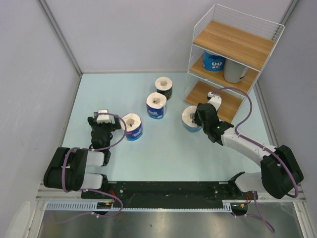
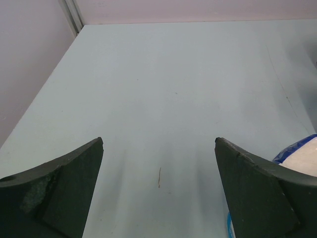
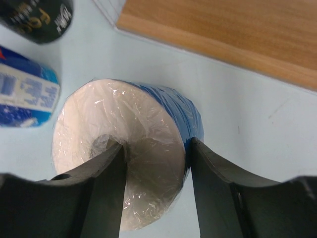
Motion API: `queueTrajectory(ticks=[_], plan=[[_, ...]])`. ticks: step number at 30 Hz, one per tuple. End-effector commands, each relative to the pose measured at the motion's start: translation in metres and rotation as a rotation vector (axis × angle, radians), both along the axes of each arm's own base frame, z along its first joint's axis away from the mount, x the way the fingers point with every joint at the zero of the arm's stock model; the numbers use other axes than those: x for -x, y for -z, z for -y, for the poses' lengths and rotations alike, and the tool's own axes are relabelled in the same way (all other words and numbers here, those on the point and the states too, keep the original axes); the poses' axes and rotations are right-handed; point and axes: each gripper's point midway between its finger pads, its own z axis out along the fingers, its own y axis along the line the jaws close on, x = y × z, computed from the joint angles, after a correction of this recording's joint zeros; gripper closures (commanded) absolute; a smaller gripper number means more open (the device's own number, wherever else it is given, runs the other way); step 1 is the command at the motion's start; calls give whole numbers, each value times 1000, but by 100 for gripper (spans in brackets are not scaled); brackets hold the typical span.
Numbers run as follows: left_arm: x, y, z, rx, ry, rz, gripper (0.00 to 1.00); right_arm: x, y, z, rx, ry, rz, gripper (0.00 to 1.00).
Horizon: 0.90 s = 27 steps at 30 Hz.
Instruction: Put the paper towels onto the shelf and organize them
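My right gripper is shut on a blue-wrapped paper towel roll, holding it above the table in front of the shelf. One finger is in its core and the other presses its outer wall. The shelf's bottom board lies just beyond. A blue roll and a grey mug stand on the middle tier. My left gripper is open and holds nothing, with another blue roll just to its right.
A blue roll and a black roll stand mid-table, left of the shelf. Grey walls close in the pale blue table on the left, back and right.
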Motion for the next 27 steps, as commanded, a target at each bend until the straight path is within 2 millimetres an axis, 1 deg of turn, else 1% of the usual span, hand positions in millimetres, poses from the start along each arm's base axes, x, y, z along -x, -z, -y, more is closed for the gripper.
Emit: queueTrajectory(ticks=[1,2,3,4,6,7,10,11,12,13,14,15,16,17,19,27], plan=[[-5,-17,5,21,27,57,0,-38,-60,8,-138,116,268,57],[-5,-16,5,21,27,55,0,-42,-56,12,-136,131,271,57],[-5,-16,5,21,27,55,0,-47,-58,14,-148,142,290,57],[-5,-17,5,21,27,57,0,-52,-58,23,-147,174,299,58],[-5,-16,5,22,27,55,0,-61,-56,30,-151,202,320,58],[-5,-17,5,21,27,57,0,-66,-56,37,-149,221,331,58],[-5,-17,5,23,27,57,0,-80,-53,44,-154,245,362,60],[-5,-17,5,23,27,57,0,-84,-59,44,-163,252,393,60],[-5,-16,5,21,27,55,0,-88,-60,45,-160,260,406,60],[-5,-17,5,21,27,57,0,-91,-52,45,-144,256,401,60],[-5,-17,5,21,27,57,0,-96,-57,45,-141,252,432,59],[-5,-16,5,21,27,55,0,-99,-57,44,-136,250,441,57],[-5,-16,5,21,27,55,0,-102,-52,44,-126,251,440,54],[-5,-17,5,21,27,58,0,-104,-53,44,-123,248,453,52],[-5,-17,5,21,27,57,0,-107,-54,46,-117,258,469,51],[-5,-17,5,21,27,57,0,-117,-59,60,-117,305,507,50]])
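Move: The right hand already grips a paper towel roll by its wall. The middle of the bottom shelf, where the roll is headed, lies about 13 cm ahead of this hand, 9 cm to its right and 8 cm below. On the table, the standing blue roll is some 9 cm ahead and 21 cm left, the dark roll 18 cm ahead and 17 cm left, both about 5 cm lower. From the idle left hand, that shelf spot is about 54 cm right, 11 cm ahead and 8 cm down. Keeping its grip on the paper towel roll, the right hand carries it some 10 cm forward and about 5 cm to the right, towards the left front part of the bottom shelf, rising a couple of centimetres, dipping nearly back and then easing up again. On the way the wrist levels out, its downward-pointing fingers tipping up by about 20 degrees while the hand turns clockwise by a dozen or so, and the forward travel slows towards the end. ##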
